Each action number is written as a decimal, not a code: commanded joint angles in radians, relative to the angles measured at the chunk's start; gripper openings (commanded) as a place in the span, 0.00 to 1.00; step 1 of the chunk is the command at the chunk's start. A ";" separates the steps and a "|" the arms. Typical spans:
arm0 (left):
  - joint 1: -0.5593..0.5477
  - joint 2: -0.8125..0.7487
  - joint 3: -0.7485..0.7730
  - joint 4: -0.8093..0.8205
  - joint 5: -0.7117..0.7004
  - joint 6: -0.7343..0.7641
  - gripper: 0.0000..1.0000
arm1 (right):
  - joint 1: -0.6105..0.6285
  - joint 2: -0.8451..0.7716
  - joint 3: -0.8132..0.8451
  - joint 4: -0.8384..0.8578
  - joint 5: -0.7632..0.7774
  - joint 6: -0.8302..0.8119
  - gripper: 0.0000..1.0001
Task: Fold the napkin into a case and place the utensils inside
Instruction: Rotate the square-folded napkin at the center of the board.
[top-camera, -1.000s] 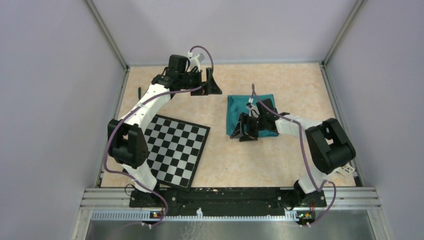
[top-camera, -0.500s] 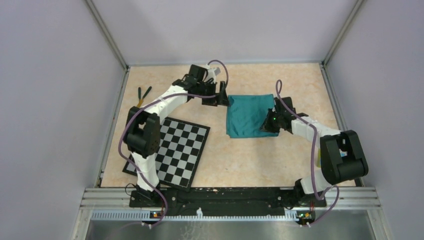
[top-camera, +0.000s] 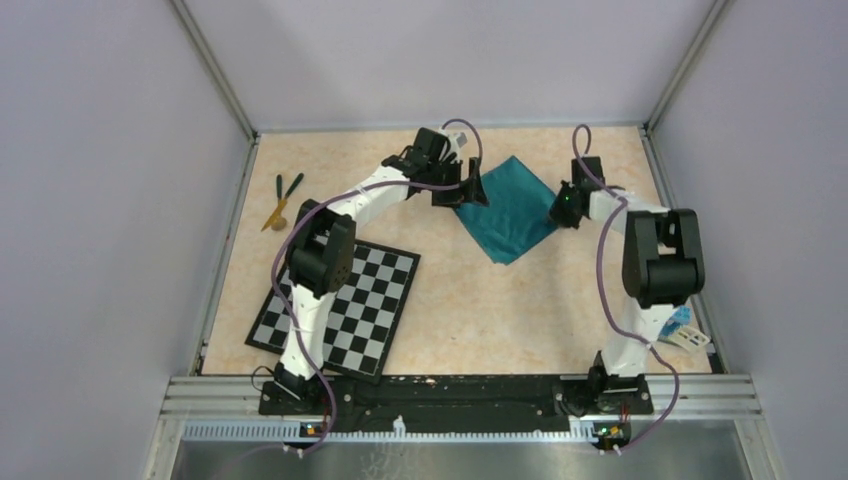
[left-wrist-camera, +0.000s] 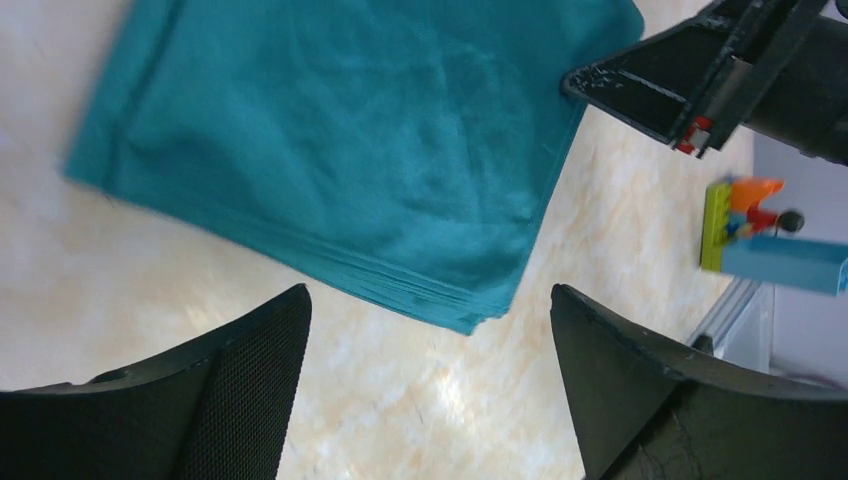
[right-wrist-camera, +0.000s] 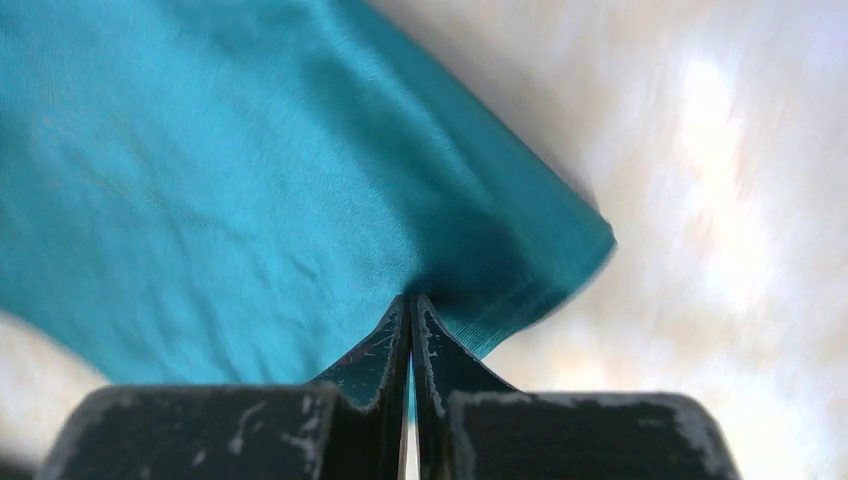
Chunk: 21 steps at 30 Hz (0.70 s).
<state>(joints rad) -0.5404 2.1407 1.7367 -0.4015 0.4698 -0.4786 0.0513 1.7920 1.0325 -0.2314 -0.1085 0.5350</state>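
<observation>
The teal napkin (top-camera: 510, 207) lies folded flat on the table, turned like a diamond. My right gripper (top-camera: 562, 208) is at its right corner, jaws shut on the cloth; in the right wrist view the fingertips (right-wrist-camera: 411, 305) pinch the napkin (right-wrist-camera: 250, 180) near a corner. My left gripper (top-camera: 468, 192) stands open at the napkin's left corner. Its wrist view shows the napkin (left-wrist-camera: 350, 140) just ahead of the spread fingers (left-wrist-camera: 250, 370), not between them. The utensils (top-camera: 282, 198), slim dark green and tan sticks, lie at the far left by the wall.
A checkerboard mat (top-camera: 340, 300) lies at the near left beside the left arm. Blue-and-green toy blocks (top-camera: 683, 325) sit at the near right edge, also seen as toy blocks (left-wrist-camera: 760, 235) in the left wrist view. Frame rails border the table.
The right gripper shut on the napkin and dragged it toward the back, turning it into a diamond. The left arm swung right to the napkin's left corner, uncovering the utensils.
</observation>
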 joint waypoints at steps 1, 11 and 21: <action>0.049 0.091 0.185 0.063 -0.024 -0.011 0.94 | -0.032 0.228 0.295 -0.244 0.258 -0.119 0.00; 0.117 0.401 0.480 0.076 0.087 0.014 0.97 | 0.016 -0.209 0.048 0.047 -0.295 -0.097 0.56; 0.086 0.372 0.305 0.098 0.035 0.011 0.87 | 0.016 -0.385 -0.114 -0.025 -0.284 -0.121 0.51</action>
<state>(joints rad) -0.4221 2.5435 2.1532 -0.2859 0.5224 -0.4774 0.0689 1.4380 0.9642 -0.2581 -0.3637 0.4210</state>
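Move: The napkin, a folded square standing on its corner, has its middle about 11 cm left and 4 cm ahead of the right hand; that hand's shut fingertips already rest on the cloth by the right-hand corner, about 2 cm above the level of its middle. From the open left hand the napkin's middle lies some 9 cm right, 2 cm ahead and 10 cm below. The checkered board is 29 cm left of and 23 cm behind the left hand, the utensils 44 cm left and 5 cm ahead, both about 10 cm lower. With its shut fingertips on the cloth near the right-hand corner, the right hand sweeps about 8 cm forward and 3 cm right to turn the napkin counter-clockwise, then opens its fingers to about half, comes back and left past where it began and climbs to some 11 cm above its starting height, tilting its fingers farther forward. Meanwhile the left hand, fingers still wide open and clear of the cloth, travels about 12 cm forward and then sinks some 5 cm over the napkin's far-left edge. ##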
